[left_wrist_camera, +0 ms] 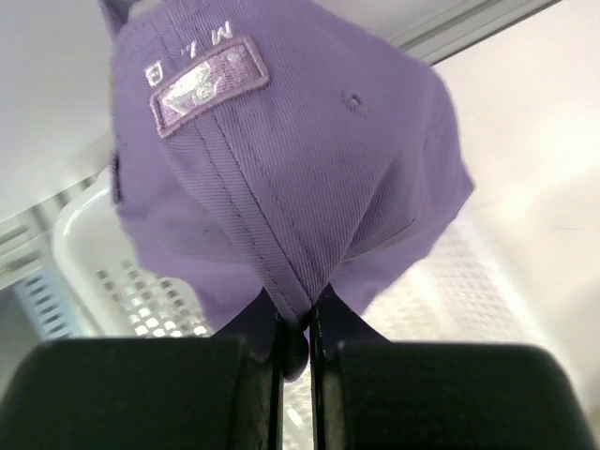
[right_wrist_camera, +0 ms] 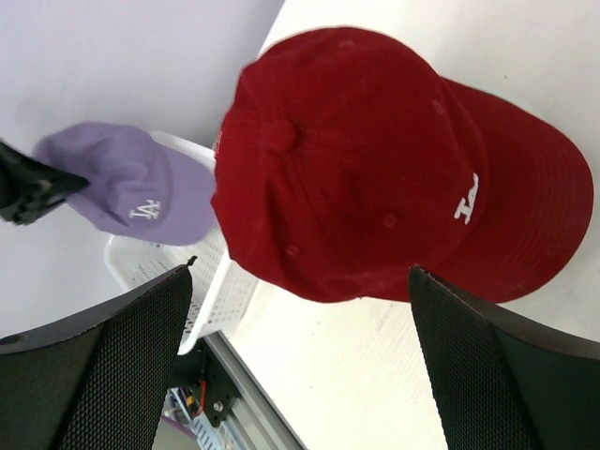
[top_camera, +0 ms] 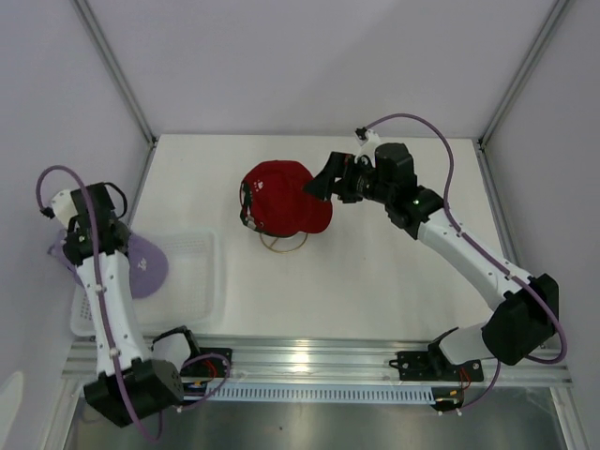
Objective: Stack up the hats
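A lavender hat [top_camera: 147, 264] hangs over the white mesh basket [top_camera: 192, 272] at the left, pinched at its back seam by my left gripper [top_camera: 116, 246]. In the left wrist view the jaws [left_wrist_camera: 295, 328] are shut on a fold of the lavender hat [left_wrist_camera: 281, 141]. A red hat [top_camera: 281, 197] sits on top of a pile at the table's middle, brim toward the right; dark and white edges show under its left rim. My right gripper [top_camera: 319, 184] hovers open just right of the red hat [right_wrist_camera: 375, 159], fingers [right_wrist_camera: 122, 347] wide with nothing between them. The right wrist view also catches the lavender hat [right_wrist_camera: 141, 187].
A gold wire ring [top_camera: 282, 246] pokes out below the red hat. The basket's rim [left_wrist_camera: 80, 234] lies under the lavender hat, near the left wall. The aluminium rail [top_camera: 309, 361] with both arm bases runs along the near edge.
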You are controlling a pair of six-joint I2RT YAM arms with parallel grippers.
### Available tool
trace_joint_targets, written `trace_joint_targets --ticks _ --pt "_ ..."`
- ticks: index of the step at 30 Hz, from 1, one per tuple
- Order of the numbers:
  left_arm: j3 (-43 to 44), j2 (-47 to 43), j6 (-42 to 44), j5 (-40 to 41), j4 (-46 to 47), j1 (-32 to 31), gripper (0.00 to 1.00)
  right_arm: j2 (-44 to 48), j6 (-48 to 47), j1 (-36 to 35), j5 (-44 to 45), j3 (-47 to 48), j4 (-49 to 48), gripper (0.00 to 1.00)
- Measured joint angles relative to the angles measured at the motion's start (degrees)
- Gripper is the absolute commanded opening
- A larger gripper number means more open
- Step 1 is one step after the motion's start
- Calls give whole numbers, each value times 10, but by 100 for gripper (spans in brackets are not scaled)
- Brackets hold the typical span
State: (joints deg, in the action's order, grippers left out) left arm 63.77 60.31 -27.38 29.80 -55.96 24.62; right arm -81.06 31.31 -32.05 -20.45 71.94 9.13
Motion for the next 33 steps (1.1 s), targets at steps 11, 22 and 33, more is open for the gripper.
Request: trace_joint_targets --ticks 11,22,33 --pt "195 -169 -111 -186 -21 -5 1 12 10 -19 4 66 -23 100" --pt "248 -136 -285 -417 -14 -5 1 -27 39 -102 0 106 -87 100" --pt "225 -135 -486 -566 92 -7 1 -65 77 -119 -2 120 -168 99"
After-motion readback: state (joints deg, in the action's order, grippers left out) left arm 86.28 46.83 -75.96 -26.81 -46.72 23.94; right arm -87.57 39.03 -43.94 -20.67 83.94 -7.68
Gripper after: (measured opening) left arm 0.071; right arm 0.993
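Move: The purple hat already hangs pinched in the left fingers; the red hat on the wire stand, where it is to go, lies about 39 cm to their right, 18 cm ahead and 4 cm lower, and the white tray sits straight beneath, some 19 cm down. From the open right hand the purple hat is roughly 45 cm left, 15 cm back and 14 cm lower, with the red hat between, about 9 cm left, 4 cm ahead and 12 cm below. The purple hat, still pinched at its back strap, is carried up about 25 cm and to the right nearly 20 cm by the left hand, while the wrist swings the fingers from down-and-left to nearly level forward. The right hand, still open, rises about 12 cm and goes left some 10 cm and slightly back, over the red hat towards the purple brim. ##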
